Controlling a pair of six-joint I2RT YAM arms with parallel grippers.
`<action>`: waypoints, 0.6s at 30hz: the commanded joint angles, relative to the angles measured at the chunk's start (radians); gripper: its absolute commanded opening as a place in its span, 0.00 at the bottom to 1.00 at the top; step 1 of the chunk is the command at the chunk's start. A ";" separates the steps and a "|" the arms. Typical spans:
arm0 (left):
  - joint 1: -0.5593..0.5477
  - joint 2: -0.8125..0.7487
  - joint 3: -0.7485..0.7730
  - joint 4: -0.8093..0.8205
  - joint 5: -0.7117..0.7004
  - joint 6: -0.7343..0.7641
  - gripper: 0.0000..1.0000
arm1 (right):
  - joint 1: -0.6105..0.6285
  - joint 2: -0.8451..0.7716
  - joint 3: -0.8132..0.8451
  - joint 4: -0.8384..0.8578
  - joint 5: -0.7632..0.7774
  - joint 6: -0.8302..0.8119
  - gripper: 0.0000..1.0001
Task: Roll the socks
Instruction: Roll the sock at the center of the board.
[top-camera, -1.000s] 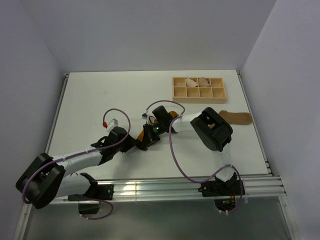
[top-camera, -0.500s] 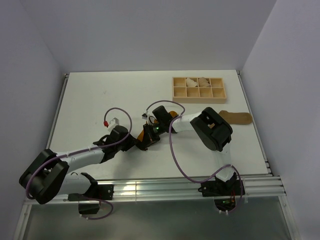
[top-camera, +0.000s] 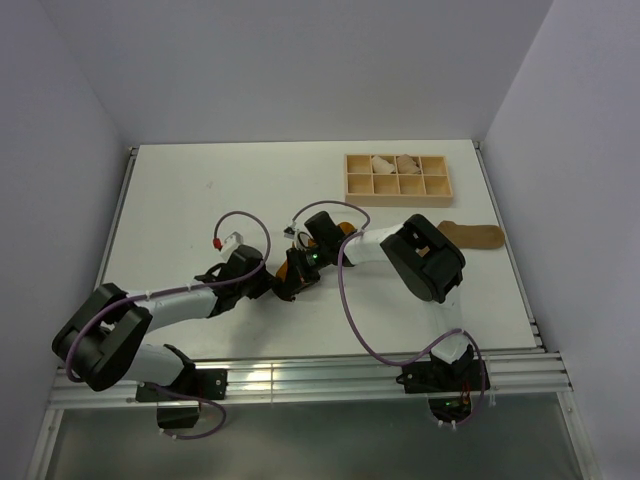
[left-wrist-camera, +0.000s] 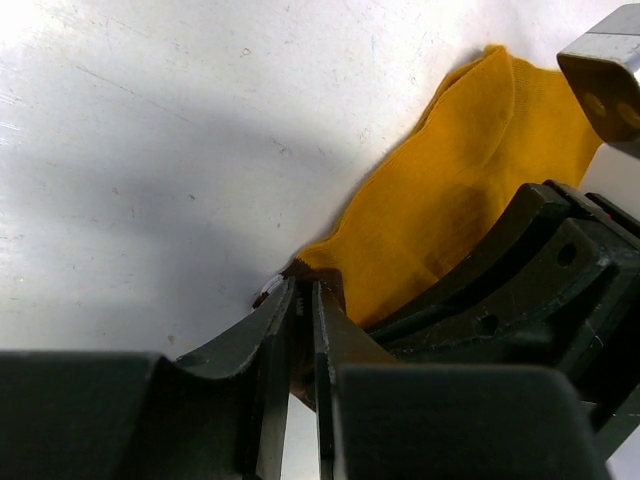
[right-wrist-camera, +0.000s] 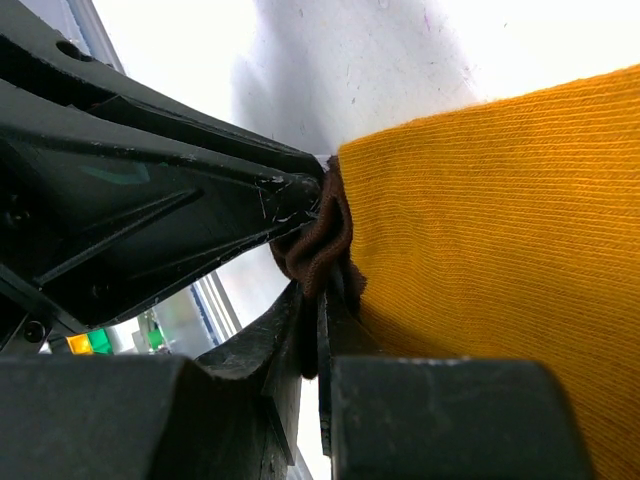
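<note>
The mustard-orange sock (top-camera: 284, 270) lies mid-table, mostly hidden under both grippers in the top view. In the left wrist view its yellow fabric (left-wrist-camera: 470, 190) spreads up to the right. My left gripper (left-wrist-camera: 303, 295) has its jaws nearly together on the sock's dark brown cuff edge. My right gripper (right-wrist-camera: 318, 300) is shut on the bunched brown cuff (right-wrist-camera: 315, 245), with the sock's body (right-wrist-camera: 500, 250) to its right. The two grippers meet tip to tip (top-camera: 283, 284). The tan-brown sock (top-camera: 470, 236) lies flat to the far right, untouched.
A wooden compartment tray (top-camera: 397, 190) stands at the back right, with pale rolled bundles (top-camera: 383, 163) in its far row. Purple cables loop over both arms. A metal rail (top-camera: 330, 375) runs along the table's near edge.
My left arm has slid right toward the sock and its jaws have closed onto the cuff. The right arm and both socks have stayed put.
</note>
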 joint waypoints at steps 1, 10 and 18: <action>-0.002 0.027 0.008 -0.042 -0.010 -0.026 0.18 | 0.001 -0.017 -0.018 -0.018 0.094 -0.032 0.13; -0.002 0.024 0.015 -0.083 -0.034 -0.032 0.18 | 0.001 -0.213 -0.097 0.021 0.226 -0.068 0.42; -0.002 0.020 0.017 -0.111 -0.030 -0.021 0.18 | 0.057 -0.495 -0.246 0.077 0.416 -0.258 0.53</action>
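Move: The ochre sock's cuff is already gripped from both sides: its middle lies practically at the right hand point, about 1 cm ahead and 1 cm lower, and some 2 cm right, 1 cm back and 1 cm below the left hand point. From the right hand, the sock's heel is about 10 cm ahead and 2 cm to the right, and its toe about 14 cm ahead and 14 cm to the right, both some 2 cm lower. The cuff is let go by the right hand, whose fingers open to about half. That hand comes up off the cuff, slowly at first and then faster, rising about 6 cm while drawing off 3 to 4 cm to the right, away from the left gripper, and rolling about 25 degrees so that its forward side lifts. The left hand stays put, its nearly shut fingertips still pinching the cuff down near the board. ##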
